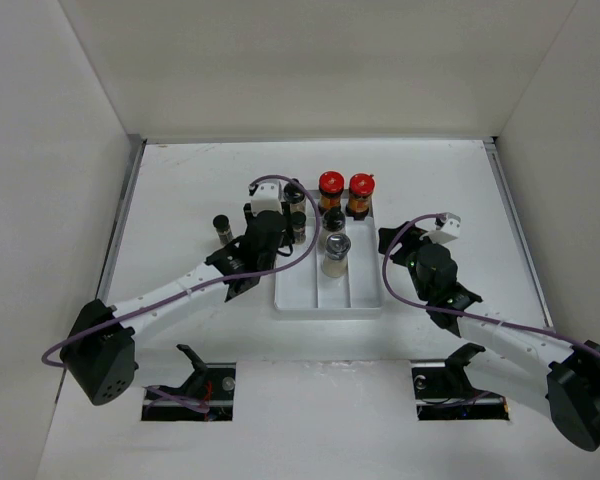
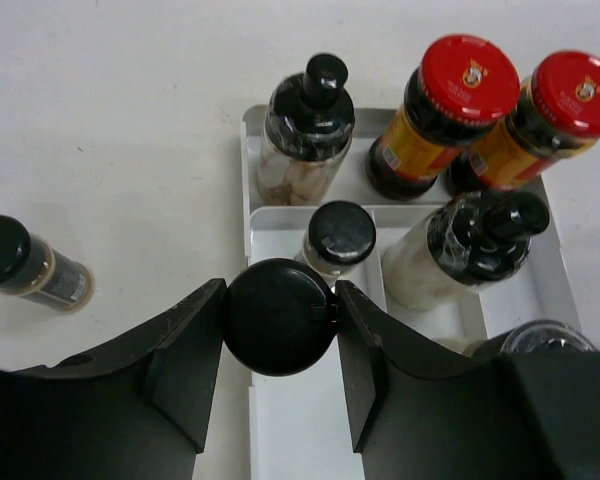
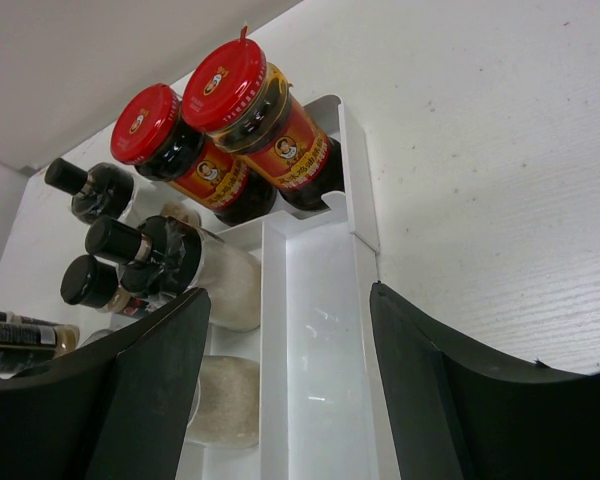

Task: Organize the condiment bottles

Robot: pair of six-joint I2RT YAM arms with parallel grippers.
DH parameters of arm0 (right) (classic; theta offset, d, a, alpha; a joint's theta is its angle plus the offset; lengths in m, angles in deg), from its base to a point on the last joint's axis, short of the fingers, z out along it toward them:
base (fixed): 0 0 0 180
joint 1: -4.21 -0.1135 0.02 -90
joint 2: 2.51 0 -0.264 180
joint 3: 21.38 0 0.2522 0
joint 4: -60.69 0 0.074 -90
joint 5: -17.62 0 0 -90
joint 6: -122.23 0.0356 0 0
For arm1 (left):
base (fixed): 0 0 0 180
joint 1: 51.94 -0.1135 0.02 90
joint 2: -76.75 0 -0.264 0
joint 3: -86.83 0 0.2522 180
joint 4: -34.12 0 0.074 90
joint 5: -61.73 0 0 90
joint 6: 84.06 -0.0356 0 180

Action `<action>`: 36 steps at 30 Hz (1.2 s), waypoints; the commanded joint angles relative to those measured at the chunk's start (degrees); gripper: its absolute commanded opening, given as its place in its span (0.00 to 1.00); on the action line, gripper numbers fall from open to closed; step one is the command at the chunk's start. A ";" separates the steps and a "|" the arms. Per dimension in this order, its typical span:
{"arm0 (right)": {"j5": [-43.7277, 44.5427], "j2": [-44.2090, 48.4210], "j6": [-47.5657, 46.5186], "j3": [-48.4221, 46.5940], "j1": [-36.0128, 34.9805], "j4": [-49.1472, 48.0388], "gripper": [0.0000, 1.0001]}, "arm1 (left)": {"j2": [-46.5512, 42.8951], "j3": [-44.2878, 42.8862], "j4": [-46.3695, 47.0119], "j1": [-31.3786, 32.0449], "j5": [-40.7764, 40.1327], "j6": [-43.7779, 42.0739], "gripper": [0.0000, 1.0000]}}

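My left gripper (image 2: 278, 318) is shut on a black-capped condiment bottle (image 2: 278, 300), seen from above at the left rim of the white divided tray (image 1: 325, 305). Just beyond it in the tray stand a small black-capped jar (image 2: 341, 235) and a black pump-top bottle (image 2: 308, 130). Two red-capped bottles (image 1: 330, 186) (image 1: 361, 186) stand at the tray's far end. Another black-topped bottle (image 1: 334, 222) and a silver-capped jar (image 1: 337, 250) fill the middle compartment. One black-capped bottle (image 1: 221, 228) stands alone on the table to the left. My right gripper (image 3: 285, 295) is open beside the tray's bare right compartment.
White walls close in the table on the left, right and far sides. The tray's right rim (image 3: 365, 230) runs just inside my right gripper's right finger. Two slots (image 1: 188, 392) are cut in the near edge by the arm bases.
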 commanded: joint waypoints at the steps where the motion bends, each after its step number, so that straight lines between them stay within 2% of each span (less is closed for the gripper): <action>1: -0.42 0.81 -0.28 -0.76 0.04 -2.87 0.72 | -0.05 0.81 -0.93 1.69 -0.82 1.78 0.28; 11: -0.25 0.72 -0.45 -0.84 0.04 -2.87 0.72 | 7.15 1.17 5.93 4.51 0.85 3.19 0.28; 24: -0.42 0.99 -0.37 -0.67 -0.14 -2.87 0.72 | 12.69 1.08 7.25 4.68 1.21 3.54 0.33; 27: -0.42 0.81 -0.45 -0.93 -0.14 -2.87 0.72 | 12.96 1.43 7.25 4.86 1.03 3.81 0.40; 32: -0.42 1.08 -0.28 -0.67 -0.14 -2.78 0.73 | 10.59 2.39 7.07 4.77 0.33 3.81 0.63; 36: -0.25 0.55 -0.45 -1.02 -0.14 -2.52 0.77 | 7.26 2.66 6.46 4.68 -0.81 3.02 0.71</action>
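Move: The left hand holds a small black-capped condiment bottle. Its place in the tray's left channel is about 4 cm right, 1 cm back and 10 cm below. From the hand, the small bottle already in that channel stands about 5 cm ahead and 5 cm right. The dark-lidded jar stands 1 cm back and 14 cm right, and the white bottle 5 cm ahead and 14 cm right. From the idle right hand, the place is some 28 cm left, about level fore and aft, and 8 cm below. Lower the left gripper about 8 cm into the tray's left channel while carrying the held bottle some 4 cm right, easing back only slightly and letting the fingertips tip down a little. Keep the grip shut on the cap until the descent ends just behind the standing small bottle, then open the fingers clear of the cap. ##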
